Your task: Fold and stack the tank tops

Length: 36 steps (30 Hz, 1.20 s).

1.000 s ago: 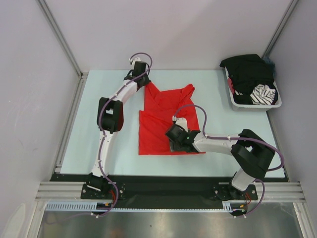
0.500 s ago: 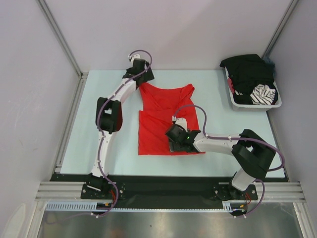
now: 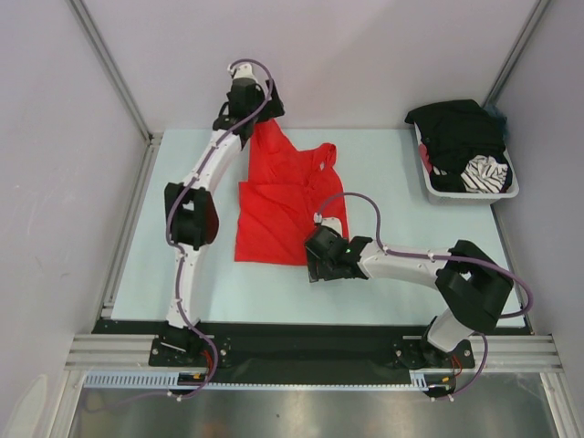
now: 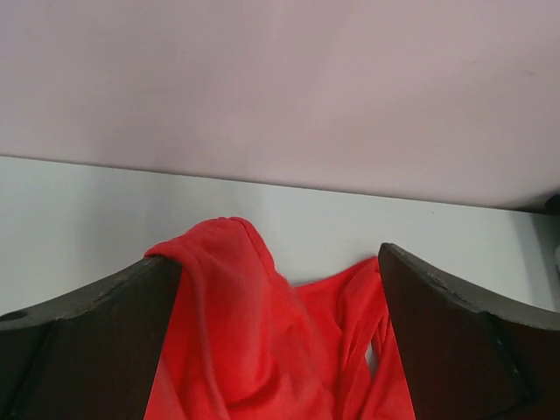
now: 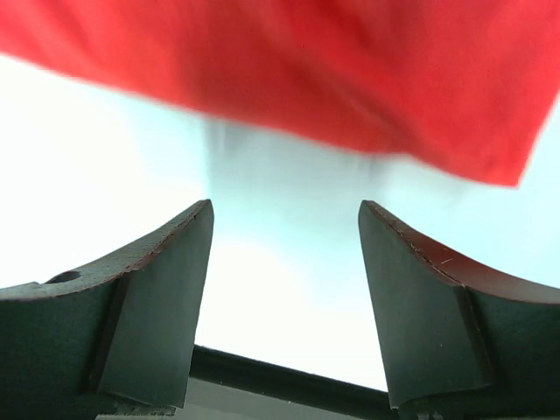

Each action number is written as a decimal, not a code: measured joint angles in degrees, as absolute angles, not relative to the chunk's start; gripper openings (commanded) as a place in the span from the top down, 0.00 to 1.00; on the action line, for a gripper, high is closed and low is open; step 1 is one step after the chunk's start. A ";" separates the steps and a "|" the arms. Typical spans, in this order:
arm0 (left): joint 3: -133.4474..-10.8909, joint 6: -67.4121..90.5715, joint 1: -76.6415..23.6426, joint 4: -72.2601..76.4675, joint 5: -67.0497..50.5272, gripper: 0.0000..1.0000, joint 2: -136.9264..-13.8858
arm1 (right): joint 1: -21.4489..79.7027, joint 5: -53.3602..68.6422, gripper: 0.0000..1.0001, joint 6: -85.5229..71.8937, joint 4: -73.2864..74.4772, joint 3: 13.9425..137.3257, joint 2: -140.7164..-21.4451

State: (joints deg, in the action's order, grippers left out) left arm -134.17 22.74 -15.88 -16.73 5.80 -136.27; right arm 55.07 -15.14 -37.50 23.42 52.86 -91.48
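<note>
The red tank top lies partly folded on the pale table, one shoulder strap drawn up toward the far edge. My left gripper hovers over that strap at the back wall. In the left wrist view this gripper is open wide, and the red tank top hangs draped over the tip of its left finger. My right gripper sits just off the garment's near right corner. It is open with only bare table between its fingers, beside the red hem. A black tank top is bunched in the basket.
A white plastic basket stands at the far right of the table, holding the black fabric and a black-and-white striped piece. Grey walls close in the back and sides. A black strip runs along the table's near edge.
The left gripper went from shut to wide open and moved up. The red top slid left and farther back, its near hem pulling away from the right gripper, which opened slightly more.
</note>
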 measured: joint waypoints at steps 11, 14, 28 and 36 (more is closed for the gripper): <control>-128.42 28.14 -14.98 -16.32 4.38 0.01 -145.93 | 54.89 -13.85 0.28 -37.63 23.73 52.36 -90.80; -128.35 28.45 -14.17 -16.14 4.36 0.01 -146.26 | 53.95 -13.47 0.29 -37.76 23.81 51.72 -89.47; -128.20 28.40 -12.19 -11.25 2.11 0.00 -146.15 | 40.97 -10.76 0.36 -37.82 23.53 45.19 -81.19; -128.07 28.51 -11.75 -11.20 -0.73 0.00 -143.11 | 35.40 -5.15 0.60 -34.89 18.35 45.43 -87.64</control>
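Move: The tank top's near-right corner lies about 8 cm to the right of the right hand, 5 cm ahead and 3 cm below; the near-left corner lies some 24 cm to that hand's left and 5 cm ahead. The tank top's far-left corner still clings by the raised left hand's left finger, roughly 4 cm left of the hand point; the far-right shoulder lies about 14 cm to the left hand's right, level with it and 22 cm below. Right hand shifts 8 cm right and forward, narrowing around the corner; open left dips 16 cm, rises 5. ##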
